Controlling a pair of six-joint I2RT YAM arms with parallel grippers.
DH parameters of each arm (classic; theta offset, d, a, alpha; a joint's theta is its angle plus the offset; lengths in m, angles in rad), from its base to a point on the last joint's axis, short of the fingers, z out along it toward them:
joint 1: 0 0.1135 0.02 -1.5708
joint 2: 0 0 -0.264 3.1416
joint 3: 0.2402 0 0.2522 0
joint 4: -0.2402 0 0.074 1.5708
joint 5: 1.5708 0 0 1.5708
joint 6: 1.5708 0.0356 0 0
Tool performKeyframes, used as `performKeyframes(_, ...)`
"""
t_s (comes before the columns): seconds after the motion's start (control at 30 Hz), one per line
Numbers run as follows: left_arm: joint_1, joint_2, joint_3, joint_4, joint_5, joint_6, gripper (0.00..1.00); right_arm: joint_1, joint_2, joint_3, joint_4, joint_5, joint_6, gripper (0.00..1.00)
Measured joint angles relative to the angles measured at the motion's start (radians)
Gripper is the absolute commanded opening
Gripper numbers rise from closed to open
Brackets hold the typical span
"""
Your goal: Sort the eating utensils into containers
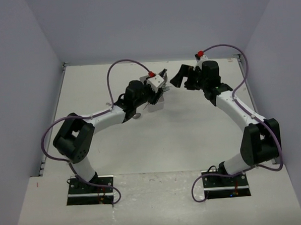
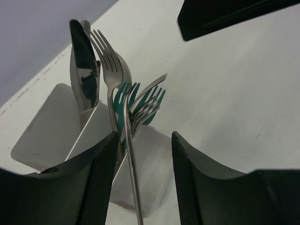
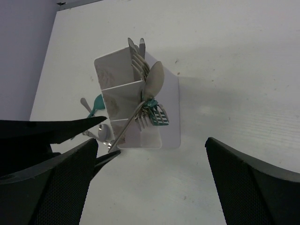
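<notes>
The white three-compartment box stands at mid-table under my left gripper. It holds silver forks, teal forks, a knife and a silver spoon. One silver spoon leans out of the end compartment. Its handle runs between my left fingers, which stand apart, but this gripper is closing. My right gripper is open and holds nothing, a little way from the box. A teal spoon and a silver spoon lie on the table beside the box.
The right gripper's dark finger hangs to the right of the box, facing the left gripper. Grey walls close in the white table on three sides.
</notes>
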Motion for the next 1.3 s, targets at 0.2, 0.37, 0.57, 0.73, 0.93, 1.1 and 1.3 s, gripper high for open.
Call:
performKeyframes(0.2, 0.001, 0.126, 0.078, -0.093, -0.029, 0.040, 0.40, -0.001, -0.073, -0.046, -0.032, 0.057, -0.011, 0.99)
performKeyframes(0.37, 0.006, 0.182, 0.124, -0.117, -0.046, 0.058, 0.24, -0.001, -0.113, -0.066, -0.059, 0.089, -0.014, 0.99)
performKeyframes(0.57, 0.012, 0.187, 0.156, -0.138, -0.072, 0.061, 0.00, -0.001, -0.151, -0.087, -0.069, 0.115, -0.014, 0.99)
performKeyframes(0.73, 0.012, 0.175, 0.146, -0.147, -0.077, 0.061, 0.00, -0.001, -0.172, -0.090, -0.074, 0.123, -0.014, 0.99)
performKeyframes(0.93, 0.013, 0.097, 0.088, -0.159, -0.078, 0.062, 0.00, -0.001, -0.173, -0.090, -0.075, 0.129, -0.013, 0.99)
performKeyframes(1.1, 0.013, 0.029, 0.064, -0.158, -0.060, 0.062, 0.00, -0.001, -0.173, -0.090, -0.075, 0.133, -0.013, 0.99)
performKeyframes(1.3, 0.012, -0.006, 0.059, -0.151, -0.054, 0.062, 0.00, -0.001, -0.177, -0.090, -0.075, 0.138, -0.013, 0.99)
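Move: The spoon leans in the container, its handle between the left hand's half-open fingers, some 6 cm below them and about 3 cm ahead, about level sideways. The container's middle is roughly 6 cm ahead, 2 cm left and 13 cm below; the forks' heads stand about 2 cm ahead and 4 cm right, the knives 8 cm ahead and 2 cm right, both some 5 cm down. From the right hand the spoon lies about 2 cm ahead, 10 cm left and 9 cm lower. The left fingers shut on the spoon's handle and pinch it after sinking about 6 cm, with a smaller reach forward and a slight tilt of the wrist; then, keeping their grip, they draw it up some 5 cm, a little back and left. Meanwhile the empty, wide-open right hand backs off right and back from the container by about 4 cm, then waits. ##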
